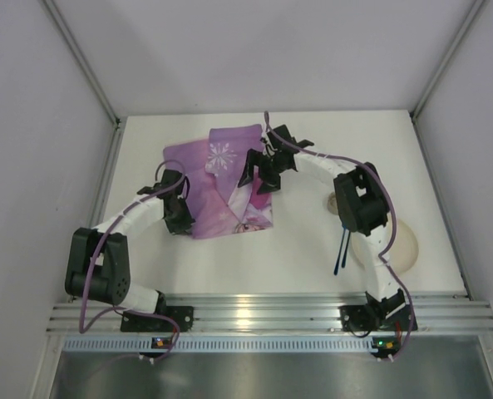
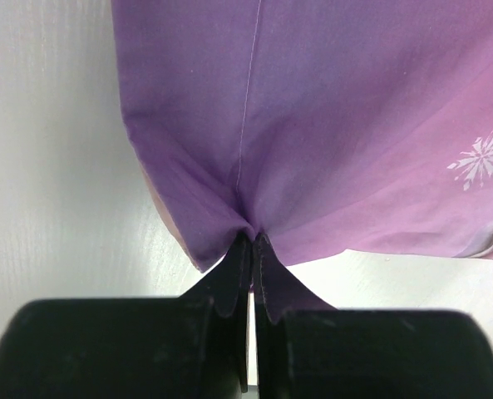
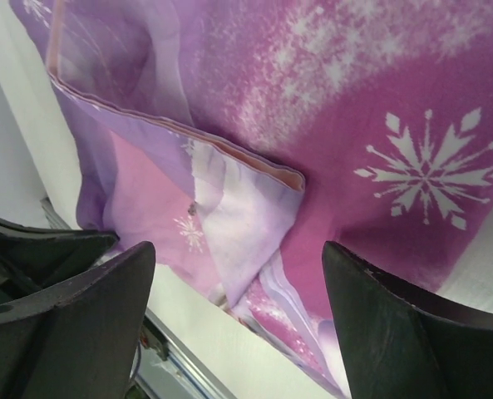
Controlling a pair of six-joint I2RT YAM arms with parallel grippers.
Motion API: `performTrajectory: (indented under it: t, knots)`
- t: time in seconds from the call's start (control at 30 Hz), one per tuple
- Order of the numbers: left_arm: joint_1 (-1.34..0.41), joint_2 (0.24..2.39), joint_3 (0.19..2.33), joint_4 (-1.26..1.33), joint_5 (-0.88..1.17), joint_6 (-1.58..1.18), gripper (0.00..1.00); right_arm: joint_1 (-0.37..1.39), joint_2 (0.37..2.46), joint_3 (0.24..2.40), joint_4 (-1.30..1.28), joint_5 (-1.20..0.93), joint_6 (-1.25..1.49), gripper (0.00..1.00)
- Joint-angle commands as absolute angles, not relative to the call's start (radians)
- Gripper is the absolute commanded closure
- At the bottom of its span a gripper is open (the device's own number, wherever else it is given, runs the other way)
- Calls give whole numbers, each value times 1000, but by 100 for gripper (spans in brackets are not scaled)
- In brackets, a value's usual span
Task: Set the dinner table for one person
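The purple cartoon-printed placemat (image 1: 221, 179) lies crumpled and partly folded over itself on the white dinner table (image 1: 296, 258), left of centre. My left gripper (image 1: 176, 206) is shut on the placemat's left edge; in the left wrist view the gripper (image 2: 253, 243) pinches a bunched fold of the cloth (image 2: 329, 125) just above the tabletop (image 2: 46, 166). My right gripper (image 1: 263, 172) is open and empty above the placemat's right side. In the right wrist view the gripper (image 3: 238, 249) hovers over a folded corner of the cloth (image 3: 379, 108), with jaws wide apart.
A cream plate (image 1: 400, 245) sits at the right, partly hidden by the right arm. Two dark blue utensils lie beside it. A small pale round item (image 1: 332, 202) is behind the right elbow. Walls enclose the table on three sides.
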State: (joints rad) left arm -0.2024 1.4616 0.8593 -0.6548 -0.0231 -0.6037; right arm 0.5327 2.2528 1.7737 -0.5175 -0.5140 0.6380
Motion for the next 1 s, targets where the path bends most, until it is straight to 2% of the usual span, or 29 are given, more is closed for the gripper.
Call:
performTrajectory:
  t: [0.0,0.33,0.8,0.83,0.93,0.97]
  knots:
    - [-212,1442,862,-686,-34,-614,100,541,2276,1787,-433,-549,683,19]
    - [-224,1457,881,-700,-40,-607,100,545,2341,1798,-405,-557,730,26]
    - [-239,1509,908,-696,-35,-604,100,575,2329,1827,-390,-586,759,75]
    - [-239,1509,910,-696,-37,-604,100,577,2329,1827,-391,-589,759,83]
    - [-241,1514,916,-692,-35,-606,100,578,2329,1824,-391,-598,758,100]
    - [-242,1519,919,-692,-35,-603,100,577,2327,1822,-391,-598,756,100]
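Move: The purple cloth's upturned fold tip, which the open right fingers straddle, lies about 3 cm to the right hand's left, level fore and aft, and 2 cm below. The cloth's big pale snowflake is some 9 cm ahead and 9 cm left of that hand; the cup stands roughly 25 cm right and 4 cm back. From the left gripper, which already holds the near-left corner, the fold tip lies about 12 cm ahead and 15 cm right, at much the same height. Ease the right gripper about 3 cm left and 2 cm down onto the fold tip of the purple cloth, tilting it only slightly, and shut the wide-open fingers fully to pinch that tip, still creeping left as they close. Keep the left gripper shut on its corner, letting it settle back and down about 1 cm. ##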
